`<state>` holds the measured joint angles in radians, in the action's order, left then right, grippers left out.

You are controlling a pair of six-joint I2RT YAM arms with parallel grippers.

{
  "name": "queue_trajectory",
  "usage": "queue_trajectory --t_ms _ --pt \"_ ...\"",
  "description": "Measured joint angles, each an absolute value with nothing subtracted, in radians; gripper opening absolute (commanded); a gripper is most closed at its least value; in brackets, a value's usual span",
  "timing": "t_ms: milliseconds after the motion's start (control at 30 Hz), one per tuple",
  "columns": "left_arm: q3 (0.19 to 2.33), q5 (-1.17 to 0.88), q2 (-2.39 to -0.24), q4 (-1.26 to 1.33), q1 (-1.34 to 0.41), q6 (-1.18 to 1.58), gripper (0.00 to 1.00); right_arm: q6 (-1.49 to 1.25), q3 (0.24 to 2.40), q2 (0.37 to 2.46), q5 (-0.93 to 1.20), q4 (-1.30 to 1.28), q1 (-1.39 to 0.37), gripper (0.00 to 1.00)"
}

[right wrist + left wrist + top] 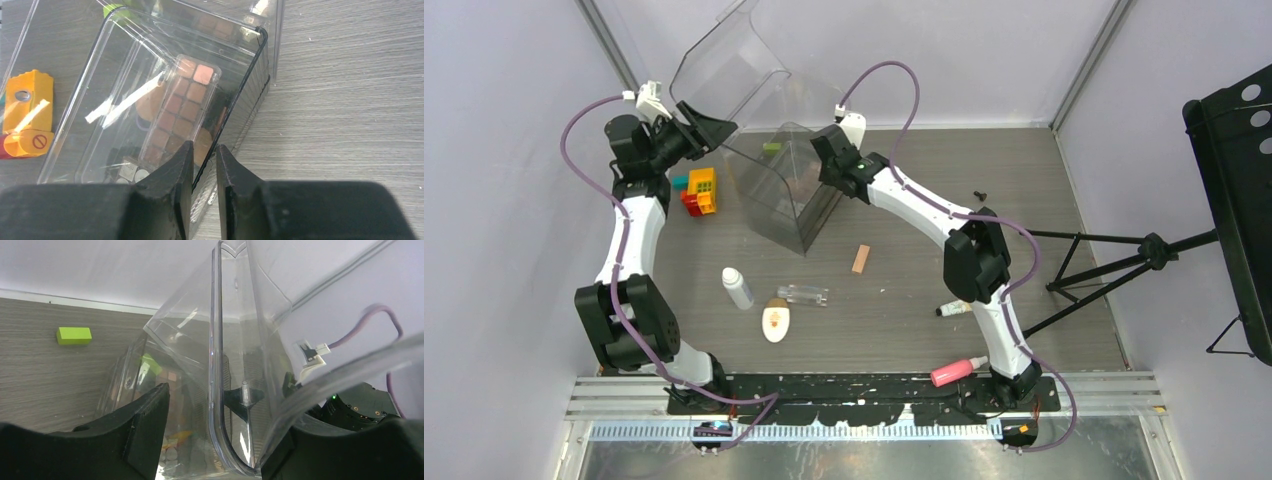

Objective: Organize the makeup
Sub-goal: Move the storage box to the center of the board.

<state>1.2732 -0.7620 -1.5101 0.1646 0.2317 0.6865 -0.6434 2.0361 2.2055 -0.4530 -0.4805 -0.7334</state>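
The clear case (799, 195) stands at the back middle of the table with its lid (724, 55) swung up. My left gripper (712, 128) is part open around the lid's left edge; in the left wrist view the lid rim (216, 390) runs between the jaws of the left gripper (227, 412). My right gripper (826, 150) is opening around the case's right wall (250, 85), whose dark edge passes between the jaws of the right gripper (204, 155). Inside lies a square-pan palette (182, 107). On the table lie a white bottle (737, 288), clear bottle (802, 294), white oval compact (775, 322) and pink bottle (958, 371).
Colourful toy bricks (699, 190) sit left of the case, and a green brick (74, 335) lies behind it. A peach stick (861, 258) lies in front of the case and a small tube (954, 309) by the right arm. A black tripod (1124, 255) stands at the right.
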Motion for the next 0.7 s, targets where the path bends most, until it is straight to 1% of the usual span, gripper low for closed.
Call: queue_trajectory --t_ms 33,67,200,367,700 --pt "1.273 -0.763 -1.51 0.164 0.23 0.685 0.61 -0.643 2.037 2.205 -0.454 -0.487 -0.733 0.36" --pt "1.273 -0.764 -1.509 0.164 0.228 0.683 0.6 -0.642 2.038 2.204 -0.455 -0.495 -0.733 0.39" --pt "1.273 -0.77 -1.509 0.164 0.227 0.677 0.61 -0.633 2.047 2.2 -0.463 -0.539 -0.729 0.46" --pt "1.274 -0.772 -1.509 0.164 0.227 0.676 0.6 -0.641 2.056 2.198 -0.447 -0.567 -0.722 0.47" --pt "1.274 -0.78 -1.509 0.163 0.227 0.675 0.6 -0.7 2.08 2.185 -0.34 -0.646 -0.697 0.48"
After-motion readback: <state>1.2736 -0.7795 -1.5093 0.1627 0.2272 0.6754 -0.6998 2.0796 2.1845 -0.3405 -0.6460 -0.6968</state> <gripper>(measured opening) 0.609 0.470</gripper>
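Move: The right hand still pinches the right-hand upper rim of the clear storage box; the box's middle lies about 7 cm to its left, 2 cm back and 8 cm lower. From this hand the tan strip on the table is about 7 cm right and 14 cm back, the green block about 12 cm left and 9 cm ahead, the toy blocks 26 cm left and level with it. From the left hand, at the raised clear edge, the box's middle is some 7 cm right, 8 cm back and 20 cm below. The right fingers loosen their pinch on the storage box's rim and open to about half, the rim staying between them beside the left finger, while the hand first drifts right a good centimetre, then eases back about 1 cm along the rim and tips some 10 degrees further down. The left hand stays put with the clear edge still between its part-open fingers. ##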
